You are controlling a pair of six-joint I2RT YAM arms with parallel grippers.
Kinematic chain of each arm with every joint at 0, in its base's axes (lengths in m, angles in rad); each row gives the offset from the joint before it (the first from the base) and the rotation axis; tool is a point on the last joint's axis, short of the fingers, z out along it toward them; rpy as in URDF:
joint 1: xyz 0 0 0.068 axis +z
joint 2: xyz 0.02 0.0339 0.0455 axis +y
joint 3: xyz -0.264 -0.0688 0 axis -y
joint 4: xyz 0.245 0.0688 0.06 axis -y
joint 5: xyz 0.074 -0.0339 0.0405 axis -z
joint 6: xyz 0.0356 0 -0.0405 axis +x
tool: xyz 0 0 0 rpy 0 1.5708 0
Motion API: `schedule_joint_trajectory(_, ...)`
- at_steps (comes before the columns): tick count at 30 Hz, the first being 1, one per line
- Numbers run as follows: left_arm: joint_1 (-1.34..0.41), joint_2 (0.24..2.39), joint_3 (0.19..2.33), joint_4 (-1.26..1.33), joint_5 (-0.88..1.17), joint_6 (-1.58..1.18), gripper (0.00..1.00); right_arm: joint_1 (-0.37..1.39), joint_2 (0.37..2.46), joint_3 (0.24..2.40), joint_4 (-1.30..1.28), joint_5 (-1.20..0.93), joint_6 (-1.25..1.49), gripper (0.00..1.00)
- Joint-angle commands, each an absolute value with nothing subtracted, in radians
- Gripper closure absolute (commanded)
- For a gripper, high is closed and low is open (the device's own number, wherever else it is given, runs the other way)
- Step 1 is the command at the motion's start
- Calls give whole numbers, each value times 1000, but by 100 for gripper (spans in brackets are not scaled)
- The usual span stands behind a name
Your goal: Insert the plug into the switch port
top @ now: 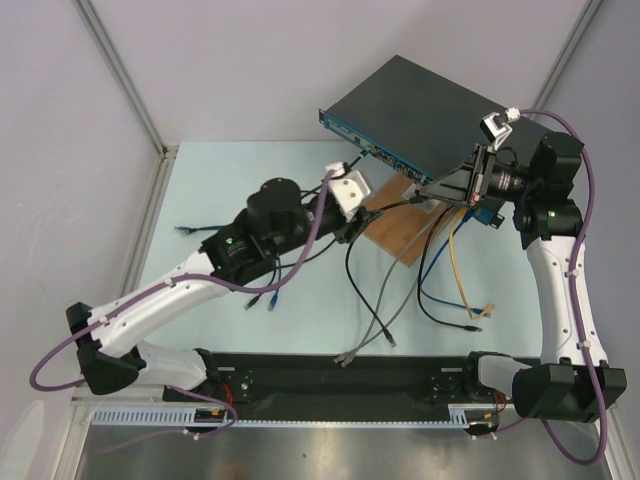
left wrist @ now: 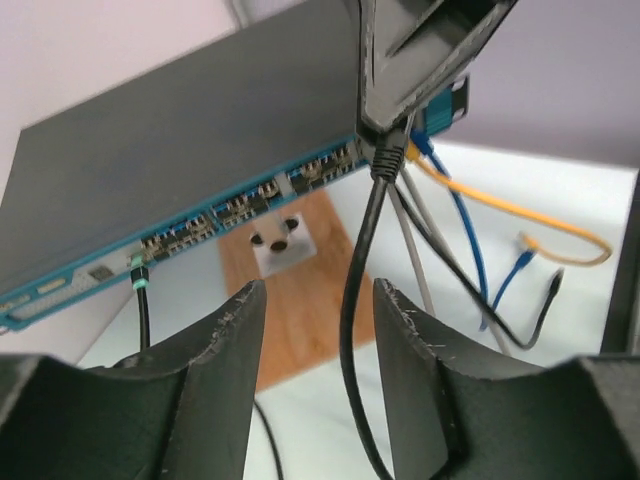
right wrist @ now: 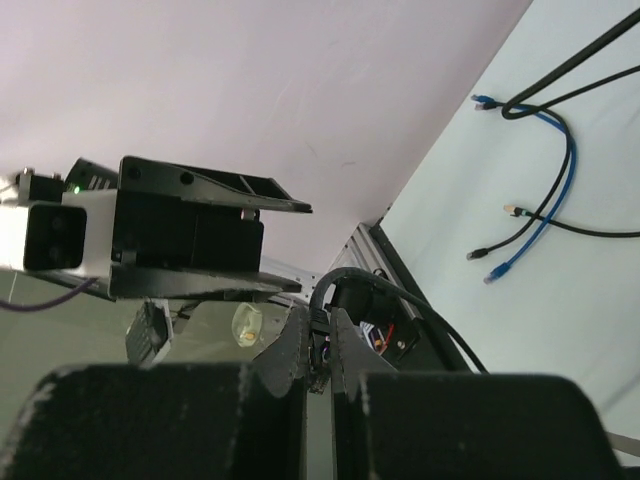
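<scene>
The switch is a flat black box at the back right, its blue front face lined with small sockets. My right gripper is shut on the black plug, whose cable arcs off to the left. In the left wrist view that plug hangs just in front of the sockets near the face's right end. My left gripper is open below it. The plug's black cable runs between the left fingers without being gripped. Another cable with a green-ringed plug sits in a socket at the far left.
A brown wooden board with a small white block lies under the switch's front edge. Loose yellow, blue, grey and black cables trail over the table between the arms. More cable ends lie by the left arm.
</scene>
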State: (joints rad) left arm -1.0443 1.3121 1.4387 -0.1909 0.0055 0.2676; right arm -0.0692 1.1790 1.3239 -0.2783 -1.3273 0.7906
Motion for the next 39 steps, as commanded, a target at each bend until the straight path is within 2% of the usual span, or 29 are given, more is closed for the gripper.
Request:
schedule_joint_trajectory(1, -1017, 1243, 1381, -34, 230, 198, 49, -66, 1175, 1328, -173, -1391, 822, 100)
schedule_joint_trajectory(9, -1017, 1229, 1301, 103, 327, 245, 50, -63, 1175, 1327, -130, -1428, 865, 100)
schedule_joint_trajectory(13, -1017, 1244, 1292, 173, 350, 258, 54, -49, 1170, 1322, -129, -1437, 867, 100)
schedule_joint_trajectory(19, -1017, 1275, 1302, 204, 354, 273, 60, -37, 1161, 1321, -127, -1442, 867, 100)
schedule_joint_trajectory(26, -1017, 1293, 1296, 198, 357, 285, 59, -28, 1157, 1319, -127, -1440, 870, 100)
schedule_joint_trajectory(39, -1017, 1313, 1296, 216, 347, 261, 75, -11, 1161, 1321, -100, -1442, 879, 100)
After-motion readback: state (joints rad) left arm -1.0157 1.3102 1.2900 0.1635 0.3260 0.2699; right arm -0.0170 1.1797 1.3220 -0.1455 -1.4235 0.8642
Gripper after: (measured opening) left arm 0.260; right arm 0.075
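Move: The black cable's plug, held in the right fingertips, sits about 9 cm to the left gripper's right, 2 cm farther out and nearly level with it. The closest switch ports lie about 7 cm ahead, 12 cm right and 10 cm below the left gripper; the yellow cable's plug is some 22 cm right, 1 cm ahead and 10 cm below. For the right gripper, the plug is right at its pads, about 1 cm to the left. Bring the half-open left gripper back about 4 cm and a little up while swinging it clockwise some 20 degrees, then ease it right towards the plug in the right fingers, narrowing its jaws around the cable just behind the boot. Keep the right gripper shut on the plug and draw it back about 2 cm and slightly left and up to meet it. ##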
